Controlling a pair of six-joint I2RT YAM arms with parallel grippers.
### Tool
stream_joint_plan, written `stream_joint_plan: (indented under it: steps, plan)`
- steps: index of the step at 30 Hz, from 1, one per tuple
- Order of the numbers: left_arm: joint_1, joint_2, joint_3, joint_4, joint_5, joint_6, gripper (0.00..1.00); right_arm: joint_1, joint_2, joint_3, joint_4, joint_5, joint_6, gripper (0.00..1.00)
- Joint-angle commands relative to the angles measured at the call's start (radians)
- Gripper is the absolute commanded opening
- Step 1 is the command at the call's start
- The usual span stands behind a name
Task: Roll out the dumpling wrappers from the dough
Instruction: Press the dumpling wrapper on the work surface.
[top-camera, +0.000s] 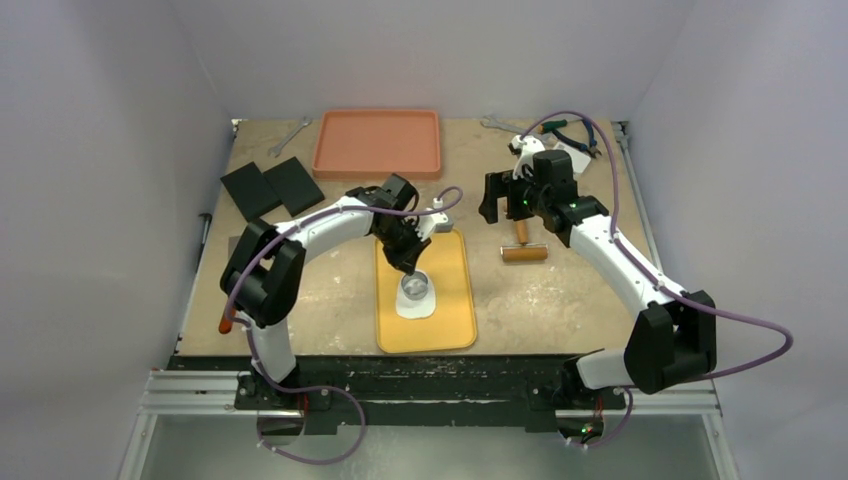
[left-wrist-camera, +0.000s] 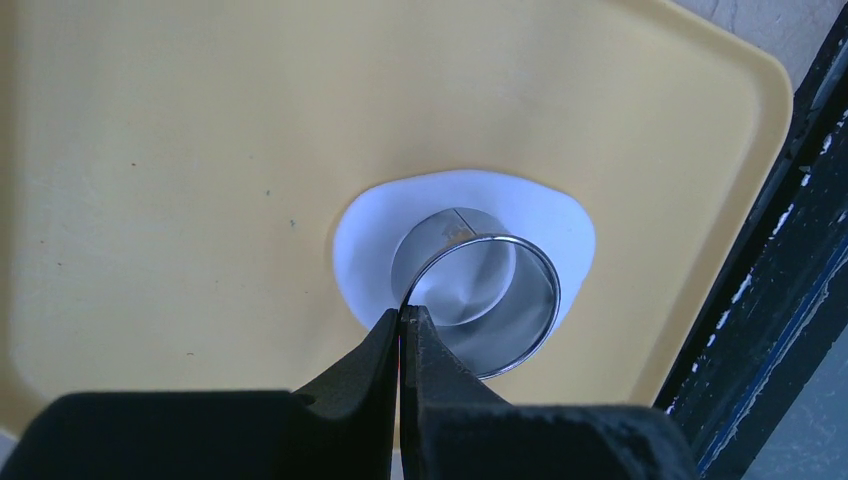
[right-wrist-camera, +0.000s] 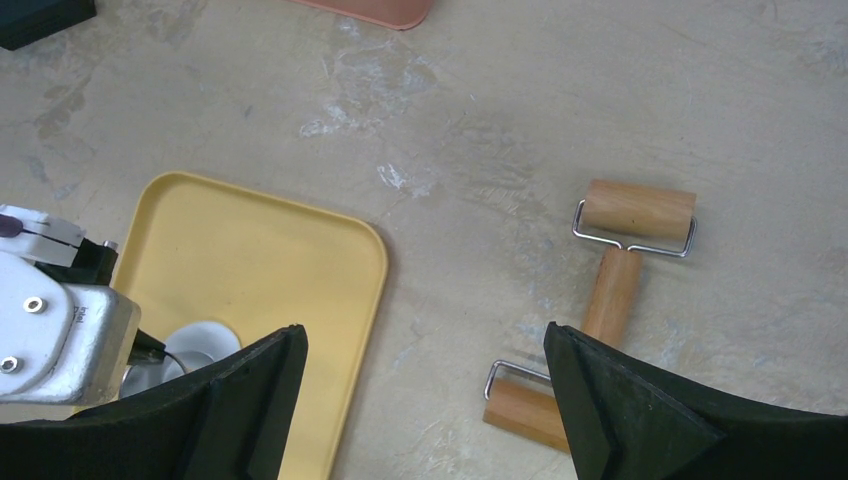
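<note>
A flattened white dough (left-wrist-camera: 365, 235) (top-camera: 415, 309) lies on the yellow tray (left-wrist-camera: 150, 150) (top-camera: 450, 322) (right-wrist-camera: 250, 240). A metal ring cutter (left-wrist-camera: 500, 322) (top-camera: 417, 289) stands upright on the dough, a little narrower than it. My left gripper (left-wrist-camera: 405, 312) (top-camera: 409, 271) comes down from above and is shut on the ring's back rim. No separate dumpling wrappers show; I cannot tell what lies under the ring. My right gripper (right-wrist-camera: 424, 330) (top-camera: 492, 205) hangs open over bare table, right of the tray and beside a wooden roller (right-wrist-camera: 612, 290) (top-camera: 523, 250), holding nothing.
An orange tray (top-camera: 377, 142) sits at the back centre. Two black blocks (top-camera: 270, 188) lie at the back left, with a wrench (top-camera: 290, 135) behind them. Hand tools (top-camera: 570, 130) lie at the back right. The table's dark front rail (left-wrist-camera: 790, 260) runs close to the yellow tray.
</note>
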Motion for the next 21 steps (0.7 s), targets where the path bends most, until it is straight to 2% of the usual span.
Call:
stream_joint_plan:
  steps: [1, 4, 11, 14, 17, 21]
  plan:
    - [0.008, 0.017, -0.016, 0.024, 0.017, 0.003, 0.0, -0.002, -0.017, 0.008, 0.033, -0.01, 0.003, 0.99]
    - [0.008, 0.01, -0.03, 0.036, 0.025, 0.005, 0.0, -0.002, -0.029, 0.004, 0.031, -0.041, 0.011, 0.99]
    - [0.011, -0.068, 0.032, 0.004, 0.053, -0.01, 0.3, 0.055, -0.112, -0.048, 0.014, -0.111, 0.065, 0.95]
    - [0.013, -0.088, 0.049, -0.016, 0.069, -0.014, 0.35, 0.098, -0.144, -0.115, 0.019, -0.119, 0.131, 0.89]
    - [0.042, -0.108, 0.046, -0.016, 0.084, -0.047, 0.35, 0.149, -0.172, -0.184, 0.039, -0.128, 0.227, 0.82]
    - [0.119, -0.142, -0.024, 0.043, 0.067, -0.2, 0.35, 0.278, -0.174, -0.243, 0.098, -0.108, 0.384, 0.76]
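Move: The left fingers are still shut on the rim of the round metal cutter, its middle about 3 cm back, 1 cm right and 2 cm below that hand; the dough under it centres some 4 cm back, 1 cm right, 4 cm down. From the right hand, open in the air, the cutter lies about 14 cm back, 15 cm left and 15 cm below, and the rolling pin 3 cm back, 6 cm right and 17 cm below. The left fingers open about a third of their range and let go of the cutter's rim, then the hand rises some 3 cm off it. Meanwhile the right hand sets off back and to the left towards the cutter, about 11 cm, lifting slightly before sinking below its starting height; its wrist turns some 15 degrees and its wide-open fingers draw in a little. ##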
